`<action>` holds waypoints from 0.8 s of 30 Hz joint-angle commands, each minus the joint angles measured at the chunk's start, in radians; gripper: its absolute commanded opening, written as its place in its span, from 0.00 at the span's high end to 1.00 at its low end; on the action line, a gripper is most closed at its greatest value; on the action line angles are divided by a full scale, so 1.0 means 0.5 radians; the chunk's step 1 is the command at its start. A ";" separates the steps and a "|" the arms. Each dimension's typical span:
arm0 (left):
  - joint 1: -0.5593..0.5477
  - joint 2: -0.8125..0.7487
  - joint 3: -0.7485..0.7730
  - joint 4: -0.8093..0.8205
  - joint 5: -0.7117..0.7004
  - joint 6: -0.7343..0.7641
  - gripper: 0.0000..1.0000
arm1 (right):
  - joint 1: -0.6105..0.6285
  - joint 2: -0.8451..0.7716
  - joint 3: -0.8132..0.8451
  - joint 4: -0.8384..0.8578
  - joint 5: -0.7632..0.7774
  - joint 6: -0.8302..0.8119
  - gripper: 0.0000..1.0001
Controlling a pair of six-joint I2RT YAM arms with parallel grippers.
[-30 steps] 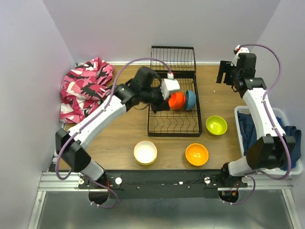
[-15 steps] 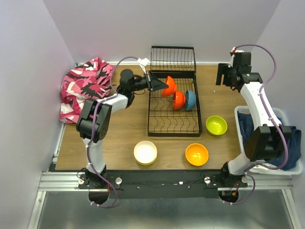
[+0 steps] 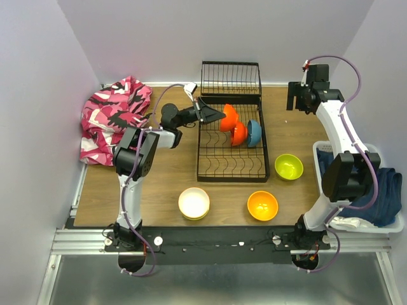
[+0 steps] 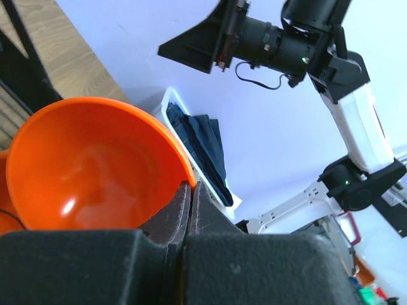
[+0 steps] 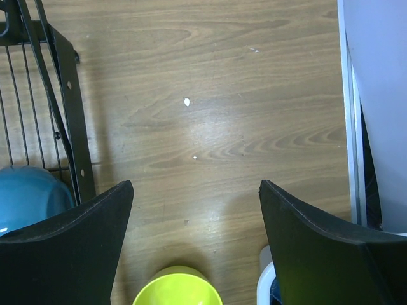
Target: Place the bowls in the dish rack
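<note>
My left gripper is shut on the rim of an orange-red bowl, held on edge over the back of the black dish rack. A red bowl and a blue bowl stand in the rack beside it. On the table lie a lime green bowl, an orange bowl and a cream-white bowl. My right gripper hangs open and holds nothing, high over the back right, above bare wood right of the rack and behind the lime green bowl.
The rack's wire flap stands up at its far end. A pink camouflage cloth lies at the back left. A white basket of blue cloth sits along the right edge.
My left arm has folded back to the left and carried the orange-red bowl toward the rack's back end, the gripper now pointing right. The right gripper has drifted slightly back and stays open.
</note>
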 commanded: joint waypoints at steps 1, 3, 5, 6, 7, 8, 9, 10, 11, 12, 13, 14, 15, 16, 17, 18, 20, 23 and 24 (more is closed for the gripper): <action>0.047 0.110 0.003 0.328 -0.094 -0.152 1.00 | -0.009 -0.001 -0.054 -0.022 0.054 -0.021 0.12; 0.053 0.135 -0.019 0.386 -0.100 -0.186 1.00 | -0.009 -0.004 -0.054 -0.031 0.064 -0.027 0.12; 0.053 0.156 -0.034 0.396 -0.119 -0.202 1.00 | -0.012 -0.001 -0.057 -0.037 0.064 -0.030 0.12; 0.053 0.169 -0.031 0.399 -0.125 -0.205 1.00 | -0.009 0.002 -0.061 -0.037 0.067 -0.030 0.12; 0.050 0.181 -0.025 0.402 -0.131 -0.211 1.00 | -0.009 0.005 -0.061 -0.037 0.070 -0.030 0.12; 0.050 0.214 -0.010 0.402 -0.131 -0.226 1.00 | -0.009 0.005 -0.067 -0.037 0.061 -0.027 0.12; 0.050 0.227 -0.003 0.411 -0.134 -0.229 1.00 | -0.009 0.008 -0.067 -0.034 0.057 -0.030 0.12; 0.047 0.239 0.003 0.414 -0.137 -0.236 1.00 | -0.012 0.014 -0.070 -0.034 0.057 -0.030 0.12; 0.047 0.260 0.009 0.411 -0.137 -0.236 1.00 | -0.009 0.017 -0.064 -0.034 0.064 -0.027 0.12; 0.047 0.267 0.012 0.408 -0.137 -0.227 1.00 | -0.009 0.017 -0.067 -0.034 0.064 -0.033 0.12; 0.044 0.276 0.015 0.396 -0.134 -0.223 1.00 | -0.009 0.020 -0.064 -0.037 0.067 -0.030 0.12; 0.038 0.288 0.012 0.384 -0.134 -0.220 1.00 | -0.009 0.020 -0.061 -0.037 0.067 -0.033 0.12; 0.032 0.300 0.012 0.381 -0.140 -0.226 1.00 | -0.009 0.023 -0.064 -0.040 0.067 -0.036 0.12; 0.029 0.313 0.012 0.384 -0.146 -0.229 1.00 | -0.009 0.020 -0.064 -0.040 0.067 -0.036 0.12; 0.023 0.337 0.015 0.390 -0.149 -0.233 1.00 | -0.009 0.026 -0.070 -0.040 0.067 -0.036 0.12; 0.011 0.350 0.027 0.399 -0.162 -0.245 1.00 | -0.009 0.023 -0.079 -0.037 0.064 -0.033 0.12; -0.008 0.392 0.052 0.426 -0.171 -0.272 1.00 | -0.009 0.026 -0.091 -0.037 0.060 -0.030 0.12; -0.042 0.435 0.089 0.466 -0.199 -0.315 1.00 | -0.009 0.029 -0.119 -0.047 0.045 -0.030 0.12; -0.054 0.445 0.095 0.482 -0.208 -0.328 1.00 | -0.009 0.026 -0.128 -0.050 0.039 -0.030 0.12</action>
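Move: The held red bowl is going to the rack slot just left of the bowls already loaded, about 3 cm ahead of the left hand, 3 cm to its right and some 14 cm below. Beside that slot, the loaded red bowl stands roughly 2 cm ahead and 7 cm to the right of the left hand, the blue bowl 2 cm ahead and 13 cm to the right, both about 14 cm down. From the idle right hand the slot is some 28 cm left, 2 cm back and 12 cm lower. The red bowl, still pinched by its rim in the shut left fingers, is lowered about 7 cm towards the slot beside the loaded red bowl, edging some 2.5 cm forward early on. The wrist rolls about 15 degrees on the way, its forward side tipping down; the descent stops at the end with the grip kept. ##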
